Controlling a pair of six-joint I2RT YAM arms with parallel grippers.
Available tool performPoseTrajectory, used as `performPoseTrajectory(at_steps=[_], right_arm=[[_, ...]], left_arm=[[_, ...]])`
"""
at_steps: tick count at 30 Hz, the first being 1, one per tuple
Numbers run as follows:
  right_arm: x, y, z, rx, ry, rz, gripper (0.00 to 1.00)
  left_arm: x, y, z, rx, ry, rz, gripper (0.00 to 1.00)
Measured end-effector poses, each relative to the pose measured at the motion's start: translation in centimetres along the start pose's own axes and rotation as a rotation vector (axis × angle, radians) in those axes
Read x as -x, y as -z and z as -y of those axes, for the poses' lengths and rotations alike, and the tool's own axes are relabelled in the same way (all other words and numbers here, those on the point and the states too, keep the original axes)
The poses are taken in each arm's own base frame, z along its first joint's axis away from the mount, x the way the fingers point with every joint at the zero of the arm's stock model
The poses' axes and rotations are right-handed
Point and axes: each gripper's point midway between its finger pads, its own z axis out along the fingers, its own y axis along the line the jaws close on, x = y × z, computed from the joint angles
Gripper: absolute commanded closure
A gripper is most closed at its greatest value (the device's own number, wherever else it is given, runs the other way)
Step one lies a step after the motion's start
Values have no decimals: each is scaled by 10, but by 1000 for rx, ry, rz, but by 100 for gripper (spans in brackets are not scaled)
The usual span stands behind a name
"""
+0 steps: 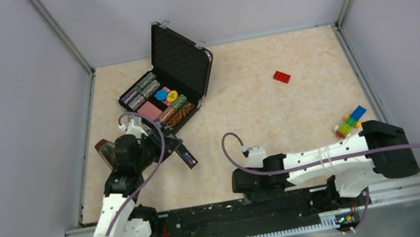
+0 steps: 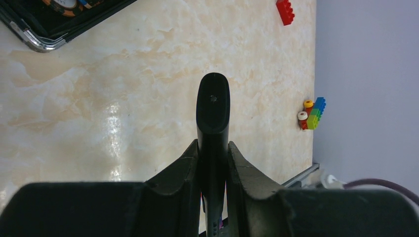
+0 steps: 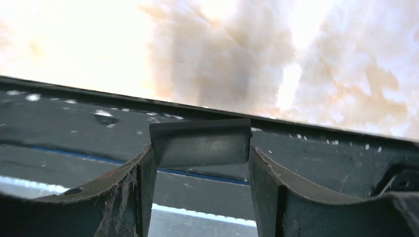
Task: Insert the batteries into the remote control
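My left gripper (image 1: 164,147) is shut on the remote control (image 1: 186,155), a slim black bar held off the table and sticking out toward the right. In the left wrist view the remote (image 2: 213,106) stands edge-on, clamped between both fingers (image 2: 213,154). A faint purple strip shows on the remote in the top view; I cannot make out the batteries as separate things. My right gripper (image 1: 239,184) hangs over the front rail, shut on the small black cover piece (image 3: 200,142), which spans the gap between its fingertips (image 3: 200,157).
An open black foam-lined case (image 1: 181,59) with poker-chip stacks (image 1: 147,87) stands at the back left; its corner (image 2: 39,42) shows in the left wrist view. A red brick (image 1: 281,77) and a coloured brick cluster (image 1: 350,122) lie right. The black rail (image 1: 242,211) runs along the front.
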Motion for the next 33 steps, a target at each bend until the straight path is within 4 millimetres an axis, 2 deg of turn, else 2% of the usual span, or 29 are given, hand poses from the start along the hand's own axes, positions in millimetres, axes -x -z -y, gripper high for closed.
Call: performPoseTrajectory(at_steps=[3,5,8,12,14,18,21,24,28,31,33], right_arm=[[20,10,-17,56,116,79,39],[32,12,-21,72,224,126,39],[54,5,-17,68,386,162,38],[86,-13,0,18,572,167,29],[91,-20,4,3,667,155,24],[88,-35,7,-19,854,100,14],[91,-40,5,-45,908,79,9],[101,-31,-5,-50,880,109,5],[121,-4,-26,-44,725,183,5],[131,18,-36,-33,522,228,10],[130,26,-36,-35,342,236,14]], left_arm=[[-3,0,-8,31,-12,-14,100],[-4,0,-12,59,-19,-19,100],[1,2,-12,84,-24,-10,100],[17,4,-5,99,-27,27,100],[22,4,-5,110,-26,41,100],[28,3,-11,157,-12,48,100],[35,3,-15,191,-10,59,100],[42,4,-17,225,-13,74,100],[54,8,-14,242,-19,100,100],[56,8,-12,241,-21,108,100],[55,9,-14,249,-17,105,100]])
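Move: The right hand already grips the battery cover just short of the table's near edge, which is about 3 cm straight ahead. The bare spot where the cover will be laid is roughly 9 cm ahead, level sideways and 1 cm lower. The remote, held by the left hand, is some 19 cm ahead of the right hand, 20 cm to its left and 13 cm above. From the left hand, that spot lies about 11 cm back, 20 cm right and 15 cm below. The right hand lifts the battery cover slightly over the near edge and carries it forward about 9 cm onto the bare table, turning nearly 50 degrees counter-clockwise while sinking to lay the cover down. There the fingers spread and let go of it, then the hand lifts some 8 cm, drifting left and turning most of the way back, while the left hand, keeping its grip on the remote, draws it left and forward, away from the cover. ##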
